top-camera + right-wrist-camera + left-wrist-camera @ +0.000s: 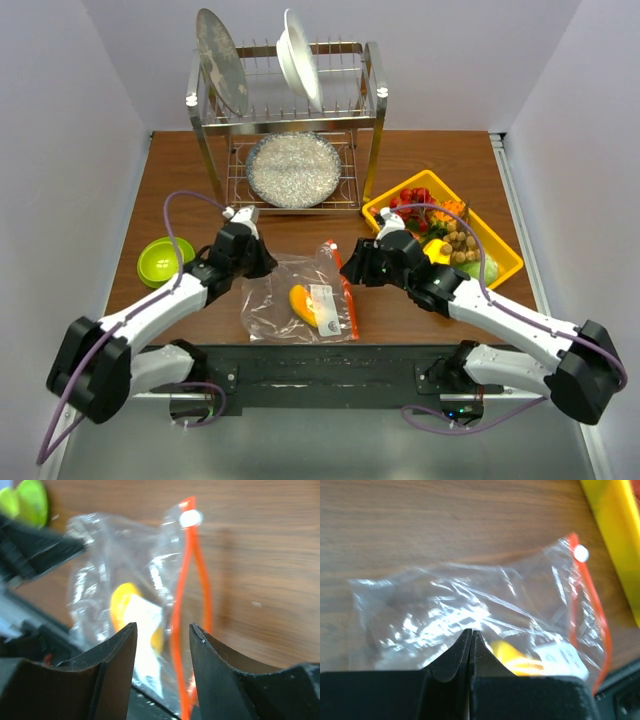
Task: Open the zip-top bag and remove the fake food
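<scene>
The zip-top bag [290, 300] lies flat on the wooden table between my two arms, its orange-red zipper strip [347, 295] on the right edge. In the right wrist view the strip [189, 570] gapes apart in the middle. Inside the bag lies a yellow-orange mango [301, 302], partly behind a white label [322, 298]. My left gripper [266, 264] is shut at the bag's far left corner, its tips [470, 632] over the plastic; I cannot tell whether film is pinched. My right gripper [346, 268] hangs open just above the zipper [162, 627], holding nothing.
A yellow tray [508, 262] at the right holds red pieces [415, 198], a yellow pepper [437, 250], brown balls [460, 242] and a pale green cabbage [482, 268]. A green bowl [162, 260] sits at the left. A dish rack [290, 130] stands at the back.
</scene>
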Tool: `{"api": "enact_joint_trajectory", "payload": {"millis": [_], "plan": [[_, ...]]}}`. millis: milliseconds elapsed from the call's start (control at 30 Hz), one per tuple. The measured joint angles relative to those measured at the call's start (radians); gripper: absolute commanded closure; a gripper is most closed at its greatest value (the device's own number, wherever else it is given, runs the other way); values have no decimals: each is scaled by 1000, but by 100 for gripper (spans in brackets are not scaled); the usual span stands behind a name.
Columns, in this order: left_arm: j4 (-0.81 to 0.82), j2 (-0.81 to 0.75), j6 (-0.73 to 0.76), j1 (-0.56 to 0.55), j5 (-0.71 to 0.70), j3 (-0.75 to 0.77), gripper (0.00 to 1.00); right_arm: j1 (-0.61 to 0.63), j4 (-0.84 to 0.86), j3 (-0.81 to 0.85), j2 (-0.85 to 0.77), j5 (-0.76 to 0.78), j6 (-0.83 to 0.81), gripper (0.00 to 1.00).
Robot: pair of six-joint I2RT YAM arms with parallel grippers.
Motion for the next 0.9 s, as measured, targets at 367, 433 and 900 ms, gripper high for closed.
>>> {"api": "enact_joint_trajectory", "payload": {"millis": [367, 433, 900], "plan": [[-110, -268, -172, -235, 0, -76, 100, -39, -109, 33, 146, 122, -33, 80], [-119, -273, -192, -259, 1, -95, 100, -40, -50, 22, 189, 67, -42, 83], [-48, -177, -238, -275, 34, -236, 100, -38, 341, -104, 301, -217, 12, 83]]}}
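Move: The fake mango in the bag lies about 8 cm back, 7 to the right and 7 below the left hand. From the right hand, the middle of the bag's orange zip mouth is roughly 3 cm back, 2 left and 11 below; the mango is some 7 back and 10 left, with the white label between them, about 9 back and 5 left, both around 12 below. Shut left hand draws back about 11 cm, then down beside the mango; right sinks 8 to zip mouth, narrowing. ##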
